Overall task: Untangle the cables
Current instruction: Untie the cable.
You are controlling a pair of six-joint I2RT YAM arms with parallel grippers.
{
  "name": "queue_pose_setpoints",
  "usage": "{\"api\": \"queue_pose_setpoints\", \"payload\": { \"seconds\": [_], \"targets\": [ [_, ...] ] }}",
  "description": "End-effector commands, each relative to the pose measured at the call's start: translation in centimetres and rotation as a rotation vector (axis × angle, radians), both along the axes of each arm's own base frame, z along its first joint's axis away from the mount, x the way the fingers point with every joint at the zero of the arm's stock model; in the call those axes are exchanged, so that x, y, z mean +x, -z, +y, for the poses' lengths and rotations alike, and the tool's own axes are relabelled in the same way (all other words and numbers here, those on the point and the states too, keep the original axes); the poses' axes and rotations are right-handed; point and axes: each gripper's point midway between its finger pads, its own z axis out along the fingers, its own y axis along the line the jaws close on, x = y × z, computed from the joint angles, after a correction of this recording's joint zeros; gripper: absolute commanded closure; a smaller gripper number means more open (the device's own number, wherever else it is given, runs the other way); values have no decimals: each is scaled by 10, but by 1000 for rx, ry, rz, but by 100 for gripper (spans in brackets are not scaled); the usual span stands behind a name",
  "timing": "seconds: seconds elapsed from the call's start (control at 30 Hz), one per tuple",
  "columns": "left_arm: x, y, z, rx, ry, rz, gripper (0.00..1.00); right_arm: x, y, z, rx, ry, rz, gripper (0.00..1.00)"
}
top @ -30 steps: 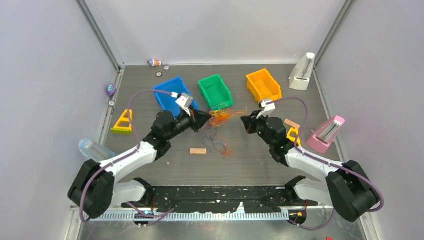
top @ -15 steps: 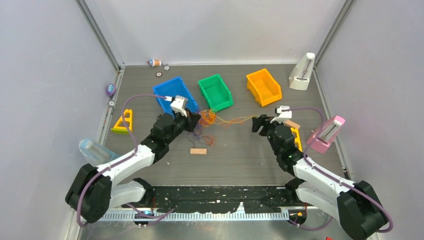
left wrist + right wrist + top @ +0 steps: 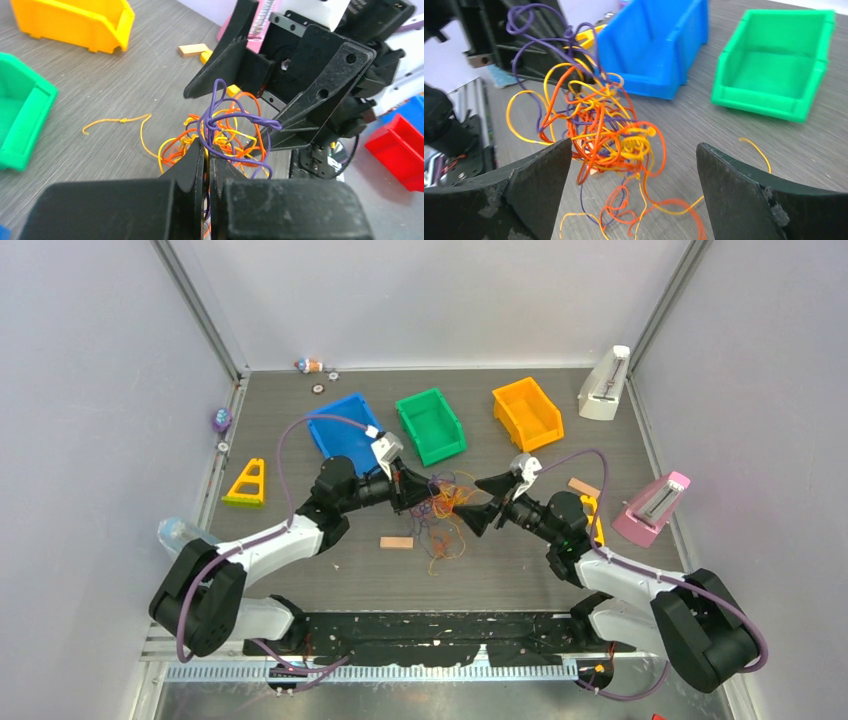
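The cables point(image 3: 441, 508) are a loose tangle of orange, yellow and purple strands at the middle of the table. Some loops trail down onto the surface. My left gripper point(image 3: 418, 492) is shut on strands at the tangle's left side. In the left wrist view the cables point(image 3: 227, 127) bunch just past my left gripper point(image 3: 207, 150), with wire pinched between its jaws. My right gripper point(image 3: 482, 502) stands wide open just right of the tangle. In the right wrist view the cables point(image 3: 599, 125) hang ahead of my right gripper point(image 3: 633, 147), touching neither finger.
Blue bin point(image 3: 345, 430), green bin point(image 3: 430, 423) and orange bin point(image 3: 527, 412) stand behind the tangle. A small wooden block point(image 3: 396, 542) lies in front of it. A yellow triangle point(image 3: 247, 484) sits left; a pink stand point(image 3: 652, 508) and a white stand point(image 3: 605, 385) sit right.
My right gripper went from shut to wide open and swung left to the tangle. The stretched strands fell slack. My left gripper carried the tangle slightly right.
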Motion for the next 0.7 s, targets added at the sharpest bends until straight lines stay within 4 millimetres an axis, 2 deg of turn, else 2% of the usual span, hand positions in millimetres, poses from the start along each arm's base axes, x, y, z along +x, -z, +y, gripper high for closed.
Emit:
{"api": "queue_pose_setpoints", "payload": {
  "seconds": [0.0, 0.07, 0.13, 0.17, 0.2, 0.23, 0.3, 0.33, 0.37, 0.4, 0.43, 0.47, 0.5, 0.53, 0.57, 0.63, 0.67],
  "targets": [
    [-16, -45, -13, -109, 151, -105, 100, -25, -32, 22, 39, -187, -151, 2],
    [-19, -47, -15, -121, 181, -97, 100, -25, -30, 26, 27, -199, -143, 1],
    [-22, -48, -18, -130, 205, -86, 100, -24, -28, 30, 14, -215, -127, 15],
    [-22, -48, -19, -131, 209, -85, 100, -24, -25, 32, 7, -220, -115, 32],
    [-21, -48, -19, -130, 205, -83, 100, -22, -26, 33, 5, -221, -111, 44],
    [-19, -47, -19, -126, 193, -81, 100, -21, -25, 33, 1, -217, -103, 65],
    [-6, -39, -15, -90, 110, -65, 100, -13, -26, 28, 4, -157, -94, 90],
    [11, -34, -8, -56, -4, -54, 100, -3, -23, 20, -2, -77, -73, 92],
    [25, -26, 1, -10, -104, -40, 100, 1, -28, 14, 6, -29, -84, 94],
    [36, -14, 13, 43, -204, -14, 100, 15, -20, -1, -11, 92, -54, 94],
    [49, -7, 28, 78, -322, -6, 100, 28, -20, -22, -9, 239, -48, 95],
    [58, -2, 43, 106, -420, 2, 100, 33, -13, -33, -21, 309, -13, 94],
    [65, 2, 58, 126, -508, 8, 100, 47, -13, -64, -15, 503, -2, 95],
    [71, 7, 72, 144, -594, 25, 100, 50, -3, -80, -24, 596, 44, 95],
    [77, 11, 88, 162, -689, 36, 100, 55, -1, -113, -12, 777, 59, 95],
    [82, 17, 114, 182, -819, 55, 100, 54, 8, -146, 7, 958, 105, 95],
    [83, 18, 121, 178, -856, 64, 100, 52, 12, -154, 14, 996, 126, 95]
  ]
}}
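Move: The cable tangle hangs from the left gripper's closed fingers, its core about 3 cm to that hand's right, 2 cm back and 3 cm below. From the open right gripper the core is some 3 cm left, 1 cm back and 1 cm below. On the table, the green box lies about 16 cm ahead of the left hand and 1 cm left, and the wooden block 9 cm back and 8 cm left. The yellow box is 20 cm ahead of the right hand and 14 cm right. Ease the open right gripper about 3 cm left and back into the tangle and shut it on an orange strand, while the left, still pinching the purple cable, draws slightly back and up. Then pull apart: right hand right and forward, swinging clockwise some 40 degrees; left hand forward and left about 9 cm, turning counter-clockwise. ##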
